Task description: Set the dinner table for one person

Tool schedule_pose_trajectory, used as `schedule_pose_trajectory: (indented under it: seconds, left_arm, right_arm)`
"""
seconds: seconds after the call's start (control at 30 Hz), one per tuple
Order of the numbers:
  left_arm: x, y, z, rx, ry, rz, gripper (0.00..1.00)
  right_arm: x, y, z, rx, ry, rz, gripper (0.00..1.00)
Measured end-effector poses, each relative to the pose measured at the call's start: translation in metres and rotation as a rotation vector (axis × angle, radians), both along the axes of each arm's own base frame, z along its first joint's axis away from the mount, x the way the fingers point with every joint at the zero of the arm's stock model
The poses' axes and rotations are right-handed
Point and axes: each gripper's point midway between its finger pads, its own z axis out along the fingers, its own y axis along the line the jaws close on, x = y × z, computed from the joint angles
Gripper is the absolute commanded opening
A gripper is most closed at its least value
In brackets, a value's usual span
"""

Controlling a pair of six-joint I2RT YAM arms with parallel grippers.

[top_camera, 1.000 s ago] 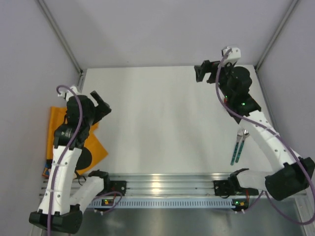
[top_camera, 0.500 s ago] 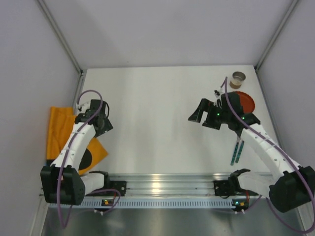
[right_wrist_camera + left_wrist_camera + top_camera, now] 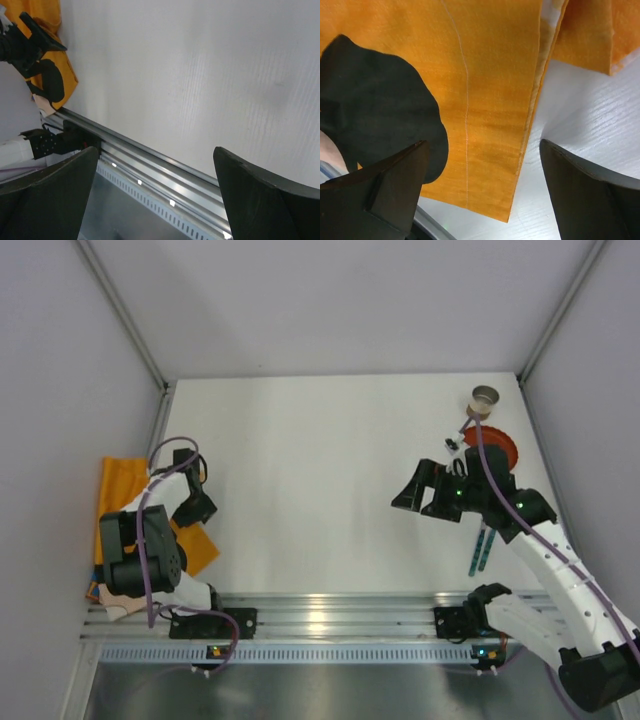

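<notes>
The white dinner table (image 3: 320,460) has a ribbed aluminium rail (image 3: 330,615) along its near edge. A red plate (image 3: 497,446), a small metal cup (image 3: 485,398) and two teal-handled utensils (image 3: 481,546), one a fork, lie at the right. My left gripper (image 3: 196,506) is open and empty, just above the corner of the orange placemat (image 3: 125,502). The left wrist view shows that gripper (image 3: 483,146) over the cloth (image 3: 485,90) and its black print. My right gripper (image 3: 415,492) is open and empty above the table, left of the plate, and it also shows in the right wrist view (image 3: 156,150).
The placemat lies folded at the left edge, partly off the white tabletop (image 3: 590,115). Grey walls enclose the table on three sides. The right wrist view shows the rail (image 3: 150,165), the placemat (image 3: 60,80) and the left arm (image 3: 25,42) at far left.
The left arm folded back and its gripper came down over the placemat corner. The right arm swung from the back right to the middle right, uncovering the cup and plate.
</notes>
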Motion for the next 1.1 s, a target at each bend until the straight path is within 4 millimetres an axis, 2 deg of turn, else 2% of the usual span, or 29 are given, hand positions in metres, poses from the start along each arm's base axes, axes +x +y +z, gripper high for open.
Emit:
schedule_pose_trajectory:
  seconds: [0.13, 0.23, 0.4, 0.47, 0.5, 0.57, 0.6, 0.63, 0.73, 0.83, 0.97, 1.03, 1.1]
  left_arm:
    - [0.014, 0.009, -0.003, -0.003, -0.029, 0.014, 0.98]
    - [0.024, 0.018, -0.005, -0.012, -0.066, 0.041, 0.96]
    - [0.048, 0.039, -0.008, -0.037, -0.126, 0.097, 0.88]
    - [0.060, 0.048, -0.010, -0.050, -0.148, 0.112, 0.80]
    - [0.067, 0.052, -0.010, -0.057, -0.163, 0.114, 0.70]
    - [0.077, 0.057, -0.011, -0.073, -0.188, 0.116, 0.61]
    - [0.080, 0.058, -0.012, -0.082, -0.195, 0.115, 0.54]
    - [0.083, 0.059, -0.012, -0.089, -0.200, 0.111, 0.39]
    - [0.094, 0.056, -0.013, -0.125, -0.219, 0.099, 0.13]
    - [0.095, 0.054, -0.014, -0.139, -0.227, 0.094, 0.00]
    - [0.092, 0.046, -0.012, -0.146, -0.255, 0.094, 0.00]
    - [0.090, 0.034, -0.012, -0.153, -0.251, 0.078, 0.00]
    - [0.090, 0.013, -0.012, -0.168, -0.234, 0.042, 0.00]
  right_arm:
    - [-0.010, -0.004, -0.004, -0.034, 0.038, 0.019, 1.00]
    - [-0.011, -0.006, 0.001, -0.050, 0.034, 0.031, 1.00]
    - [-0.011, -0.007, 0.008, -0.052, 0.022, 0.034, 1.00]
    - [-0.011, -0.007, 0.007, -0.054, 0.026, 0.034, 1.00]
    - [-0.012, -0.007, 0.007, -0.055, 0.028, 0.034, 1.00]
    - [-0.012, -0.007, 0.006, -0.056, 0.032, 0.033, 1.00]
    - [-0.013, -0.008, 0.006, -0.057, 0.033, 0.032, 1.00]
    - [-0.013, -0.008, 0.006, -0.058, 0.037, 0.030, 1.00]
    - [-0.014, -0.009, 0.005, -0.063, 0.041, 0.025, 1.00]
    - [-0.014, -0.010, 0.004, -0.067, 0.043, 0.017, 1.00]
    - [-0.013, -0.012, 0.001, -0.074, 0.047, 0.002, 1.00]
    - [-0.013, -0.014, -0.003, -0.080, 0.056, -0.006, 1.00]
    - [-0.014, -0.015, -0.005, -0.084, 0.059, -0.012, 1.00]
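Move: The orange napkin lies under the left gripper; the folded edge to grip is about 9 cm ahead, 5 cm to its left and 2 cm below. The napkin's near right corner sits some 3 cm back and 4 cm right of this hand, its black patch about 8 cm left and 4 cm back, and the far flap roughly 13 cm ahead and 1 cm left. From the right hand, that folded edge lies about 60 cm left, 13 cm ahead and 19 cm lower. Sweep the open left gripper low over the orange napkin, forward about 9 cm and some 5 cm left, sinking only slightly and tilting the wrist roughly 15 degrees so the fingers reach more forward. Shut the fingers on the cloth at the folded edge as the sweep runs out, then keep the pinch and drag it about 4 cm to the right. ##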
